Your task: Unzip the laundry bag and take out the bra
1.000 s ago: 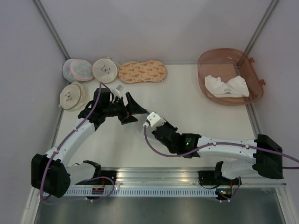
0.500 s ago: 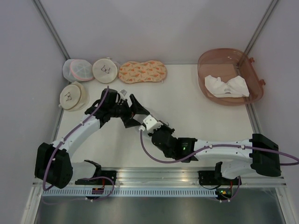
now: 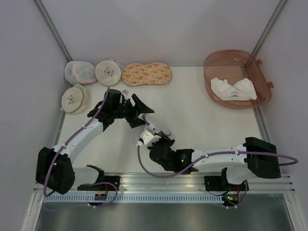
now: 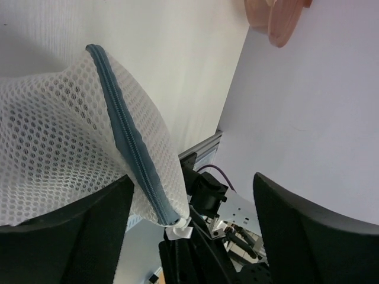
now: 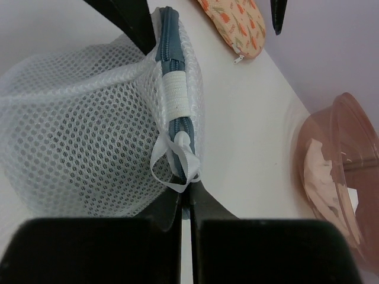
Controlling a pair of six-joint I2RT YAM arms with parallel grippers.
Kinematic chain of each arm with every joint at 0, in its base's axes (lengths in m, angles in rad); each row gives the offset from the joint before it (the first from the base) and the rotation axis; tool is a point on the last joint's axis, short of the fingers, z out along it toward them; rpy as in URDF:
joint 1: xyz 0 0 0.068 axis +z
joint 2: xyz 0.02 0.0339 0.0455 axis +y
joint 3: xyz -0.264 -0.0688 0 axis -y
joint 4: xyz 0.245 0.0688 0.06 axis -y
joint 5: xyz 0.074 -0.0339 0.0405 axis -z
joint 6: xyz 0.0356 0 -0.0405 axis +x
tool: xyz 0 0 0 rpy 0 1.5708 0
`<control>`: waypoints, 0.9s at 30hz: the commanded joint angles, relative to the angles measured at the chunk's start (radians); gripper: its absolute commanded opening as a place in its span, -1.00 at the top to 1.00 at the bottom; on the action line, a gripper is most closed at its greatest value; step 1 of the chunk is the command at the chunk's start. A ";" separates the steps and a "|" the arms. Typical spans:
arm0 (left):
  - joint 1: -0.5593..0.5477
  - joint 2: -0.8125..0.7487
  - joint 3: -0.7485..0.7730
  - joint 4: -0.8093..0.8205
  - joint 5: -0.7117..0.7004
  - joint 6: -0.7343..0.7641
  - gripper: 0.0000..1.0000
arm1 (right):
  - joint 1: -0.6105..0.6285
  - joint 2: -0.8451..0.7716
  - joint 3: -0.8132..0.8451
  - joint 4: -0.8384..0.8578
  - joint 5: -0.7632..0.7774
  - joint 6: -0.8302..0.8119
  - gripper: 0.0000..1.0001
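The laundry bag (image 5: 77,136) is a white mesh dome with a blue-grey zipper (image 5: 173,71) along its rim. It hangs between my two grippers above the table. My right gripper (image 5: 188,192) is shut on the zipper pull, where a white ribbon loop (image 5: 172,163) is tied. In the left wrist view the laundry bag (image 4: 53,136) leans against one finger of my left gripper (image 4: 192,177), which stands wide open around its edge. From above, the left gripper (image 3: 143,117) and right gripper (image 3: 146,136) are close together at centre left. The bra is hidden by the mesh.
Two cream round pouches (image 3: 109,72) (image 3: 75,98) and a mesh pouch with pink trim (image 3: 79,72) sit at the back left. An orange patterned pouch (image 3: 147,74) lies beside them. A pink tub (image 3: 211,60) holding a white cloth (image 3: 233,89) stands at the back right.
My right gripper has drawn back toward the near edge and to the left, still gripping the zipper pull. The left gripper has shifted slightly right and stays over the bag.
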 commanded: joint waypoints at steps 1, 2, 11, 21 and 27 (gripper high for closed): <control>-0.011 0.003 0.027 0.057 0.028 -0.093 -0.58 | 0.017 0.007 0.004 0.057 0.055 -0.012 0.99; -0.011 0.003 0.008 0.088 0.038 -0.096 -0.48 | 0.019 0.004 0.003 0.061 0.058 -0.012 0.99; -0.031 0.016 -0.032 0.126 0.078 -0.088 0.75 | 0.022 0.004 0.004 0.079 0.073 -0.027 0.99; -0.029 0.067 -0.033 0.162 0.053 0.030 0.96 | 0.020 -0.113 0.012 0.015 0.023 0.060 -0.23; -0.017 0.056 -0.070 0.204 -0.027 0.048 0.96 | 0.013 -0.317 0.019 -0.091 -0.083 0.185 -0.96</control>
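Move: The spot on the laundry bag's zippered edge lies just between the left hand's open fingers, about 2 cm to its right and 1 cm below. An orange pouch lies some 21 cm straight ahead of it and 15 cm below. From the right hand, shut on the near end of the bag's edge, that spot is roughly 6 cm ahead, 6 cm left and 1 cm higher, with the white zip tab about 2 cm ahead and 1 cm left. Left fingers close, pinching the zippered edge; then the right fingers let go of it and rise some 6 cm. ##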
